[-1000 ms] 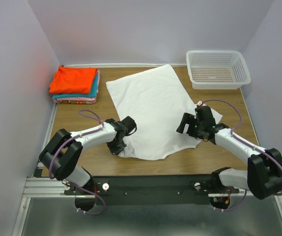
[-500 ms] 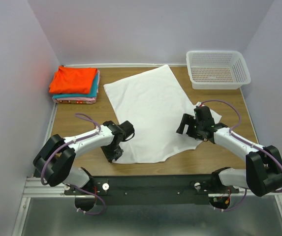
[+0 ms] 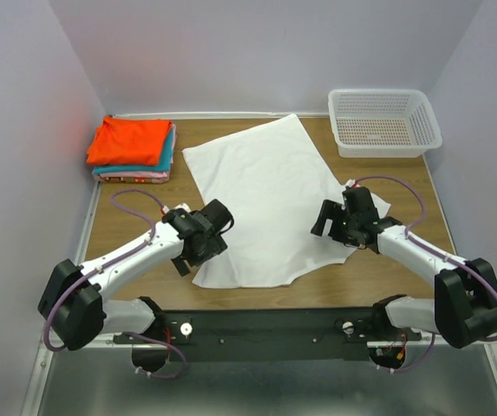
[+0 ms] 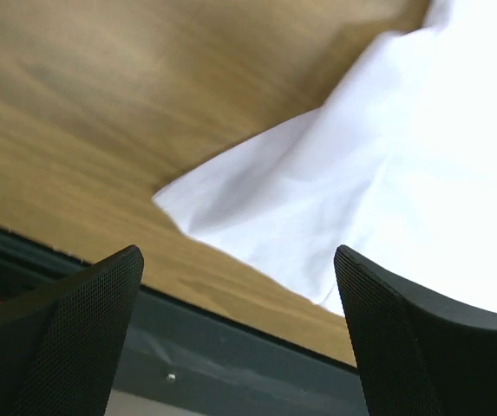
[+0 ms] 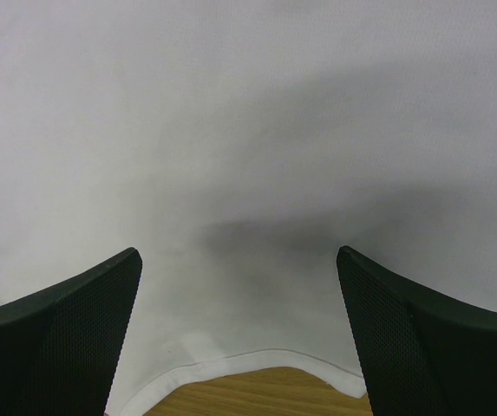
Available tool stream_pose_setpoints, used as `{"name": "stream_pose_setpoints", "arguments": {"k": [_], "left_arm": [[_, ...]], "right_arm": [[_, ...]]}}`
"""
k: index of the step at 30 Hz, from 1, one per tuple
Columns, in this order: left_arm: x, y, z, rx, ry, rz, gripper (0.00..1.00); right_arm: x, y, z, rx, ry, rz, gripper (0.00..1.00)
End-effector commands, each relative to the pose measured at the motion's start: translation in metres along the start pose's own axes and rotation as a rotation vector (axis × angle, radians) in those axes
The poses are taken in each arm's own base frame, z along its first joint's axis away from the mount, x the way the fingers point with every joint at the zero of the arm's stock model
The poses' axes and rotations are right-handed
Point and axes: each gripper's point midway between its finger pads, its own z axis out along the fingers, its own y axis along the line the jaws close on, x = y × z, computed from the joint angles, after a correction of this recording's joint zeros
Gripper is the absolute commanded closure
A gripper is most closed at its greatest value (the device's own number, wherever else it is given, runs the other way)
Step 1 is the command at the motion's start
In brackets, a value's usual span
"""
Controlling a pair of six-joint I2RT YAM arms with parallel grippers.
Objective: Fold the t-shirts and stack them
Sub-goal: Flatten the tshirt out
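Note:
A plain white t-shirt (image 3: 265, 195) lies spread flat across the middle of the wooden table (image 3: 135, 225). My left gripper (image 3: 196, 256) hovers open over the shirt's near left corner (image 4: 179, 204), with nothing between its fingers (image 4: 66, 338). My right gripper (image 3: 330, 224) stands open just above the shirt's right side, holding nothing; the white cloth (image 5: 248, 130) and its curved hem (image 5: 231, 364) fill the right wrist view. Folded t-shirts are stacked at the far left: orange-red (image 3: 129, 140) on top, teal (image 3: 169, 154) under it, pink (image 3: 135, 178) at the bottom.
A white plastic mesh basket (image 3: 378, 92) stands at the far right corner. Lilac walls close in both sides and the back. A black rail (image 3: 257, 325) runs along the near table edge, also in the left wrist view as a dark rail (image 4: 196, 338).
My left gripper pulled the shirt's near left corner toward the near edge, then opened and let it go; the corner now lies flat. The right arm has not moved.

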Motion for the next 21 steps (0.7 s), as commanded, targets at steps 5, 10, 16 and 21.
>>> {"name": "stream_pose_setpoints", "arguments": {"k": [5, 10, 16, 21], "left_arm": [[-0.086, -0.087, 0.006, 0.195, -0.258, 0.164, 0.02], [-0.177, -0.146, 0.001, 0.252, -0.433, 0.168, 0.02], [-0.248, -0.204, 0.033, 0.23, -0.51, 0.219, 0.02], [-0.252, -0.212, 0.104, 0.098, -0.416, 0.275, 0.02]], "right_arm": [[-0.009, 0.003, -0.008, -0.009, -0.059, 0.007, 0.0], [-0.02, -0.024, 0.0, 0.127, -0.103, 0.079, 0.0], [-0.04, -0.036, 0.014, 0.21, -0.112, 0.112, 0.0], [-0.054, -0.044, 0.023, 0.262, -0.115, 0.096, 0.0]]}}
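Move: The t-shirt's far-left corner lies some 39 cm ahead of the left hand, 6 cm to its left and 8 cm below. The folded stack is about 40 cm ahead and 22 cm left; the near-left sleeve tip lies about 5 cm back and 1 cm left. From the right hand, the right sleeve tip is roughly 4 cm ahead and 15 cm right, the far-left corner about 29 cm ahead and 41 cm left. Open left hand sweeps some 34 cm forward towards the t-shirt's far-left corner; open right shifts 5 cm forward-right. ##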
